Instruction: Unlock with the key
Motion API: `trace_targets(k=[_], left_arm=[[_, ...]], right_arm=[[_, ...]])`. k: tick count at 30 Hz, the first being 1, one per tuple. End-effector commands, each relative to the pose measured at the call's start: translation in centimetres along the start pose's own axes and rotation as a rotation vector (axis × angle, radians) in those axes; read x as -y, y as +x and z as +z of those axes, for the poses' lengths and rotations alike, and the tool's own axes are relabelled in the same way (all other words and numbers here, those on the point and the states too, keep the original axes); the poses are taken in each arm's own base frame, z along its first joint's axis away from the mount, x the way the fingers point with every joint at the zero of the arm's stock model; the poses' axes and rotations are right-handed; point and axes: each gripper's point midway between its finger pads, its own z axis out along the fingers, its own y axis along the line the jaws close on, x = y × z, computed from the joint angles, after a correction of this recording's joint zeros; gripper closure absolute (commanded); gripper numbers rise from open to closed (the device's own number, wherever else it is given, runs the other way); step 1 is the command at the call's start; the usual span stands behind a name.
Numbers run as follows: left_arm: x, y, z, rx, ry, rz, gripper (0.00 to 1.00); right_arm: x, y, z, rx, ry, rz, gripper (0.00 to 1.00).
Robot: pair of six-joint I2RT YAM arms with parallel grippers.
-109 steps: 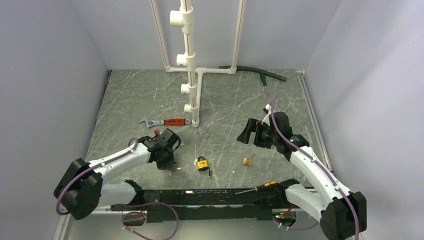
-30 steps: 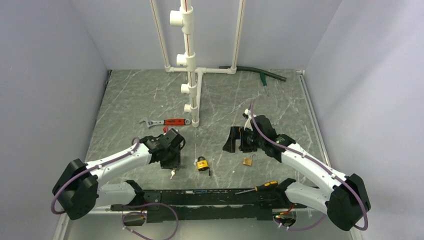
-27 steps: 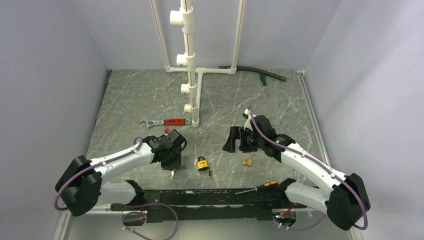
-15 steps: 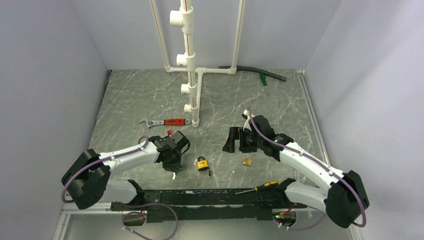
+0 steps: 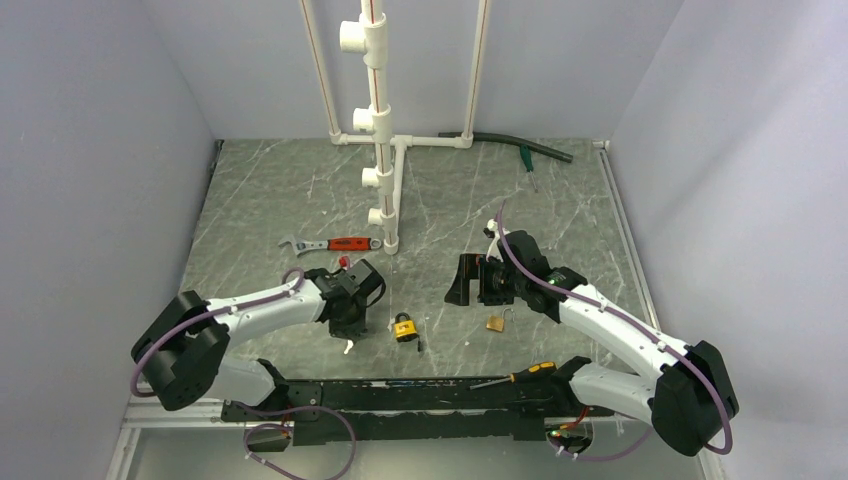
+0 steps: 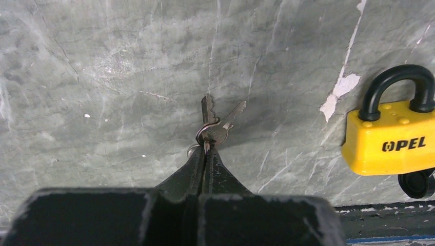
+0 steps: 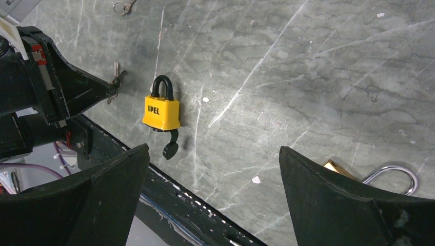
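The key (image 6: 216, 127), a small bunch of two grey metal keys on a ring, lies on the marbled table. My left gripper (image 6: 206, 149) is shut on the ring end of the bunch, and the blades fan out beyond the fingertips. The yellow padlock (image 6: 391, 143) with a black shackle lies flat just right of the key, a black cover flap at its bottom. Seen from above, the left gripper (image 5: 354, 314) sits left of the padlock (image 5: 405, 328). My right gripper (image 7: 214, 148) is open and empty, hovering above the table and looking down at the padlock (image 7: 161, 113) and the key (image 7: 117, 76).
A brass padlock (image 5: 495, 322) with an open shackle lies under the right arm. A black-and-yellow screwdriver (image 5: 520, 376) rests on the black rail (image 5: 400, 395) at the near edge. A red-handled wrench (image 5: 330, 244), white pipe frame (image 5: 380, 150) and dark hose (image 5: 520, 148) stand farther back.
The left gripper has closed onto the key bunch and its arm has shifted slightly right toward the padlock. The right arm has held still over the last second.
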Motion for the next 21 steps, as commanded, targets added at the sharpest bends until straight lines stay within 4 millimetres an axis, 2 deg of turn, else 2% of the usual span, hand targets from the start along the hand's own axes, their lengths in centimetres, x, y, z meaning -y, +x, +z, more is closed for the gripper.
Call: trace_targets(k=[1, 4, 9, 15, 21], left_arm=[[0.9, -0.9, 0.2, 0.044, 0.019, -0.008, 1.0], [2.5, -1.7, -1.5, 0.067, 0.104, -0.013, 1.0], [4.9, -3.5, -5.3, 0.113, 0.221, -0.036, 1.0], [6.6, -4.4, -8.0, 0.141, 0.323, -0.054, 1.0], [7.7, -6.4, -11.3, 0.231, 0.403, -0.112, 1.0]], right_arm=[[-0.7, -0.7, -0.3, 0.025, -0.014, -0.01, 0.0], [-1.4, -0.8, -0.7, 0.037, -0.049, -0.027, 0.0], [-3.7, -0.9, -1.2, 0.068, -0.145, -0.082, 0.0], [-6.0, -0.2, -1.2, 0.054, -0.201, -0.135, 0.0], [-9.1, -0.2, -2.3, 0.118, -0.283, -0.22, 0.01]])
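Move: The keys are already pinched in the left hand, just above the table. The yellow padlock lies about 11 cm to its right and 2 cm farther out, at about its height; a small keyring lies some 11 cm ahead and 3 cm right, 1 cm lower. From the right hand, the yellow padlock is about 14 cm left, 2 cm back and 9 cm down, and the brass padlock is 6 cm right, level fore and aft, and 10 cm down. Upward first and foremost, the left hand lifts the pinched keys about 9 cm and carries them 5 cm right, narrowing the sideways gap to the yellow padlock, as its fingertips tilt to the right by nearly 20 degrees. The right hand, wide open and empty, swings left and back towards the same padlock, rising slightly and turning a little counter-clockwise. ##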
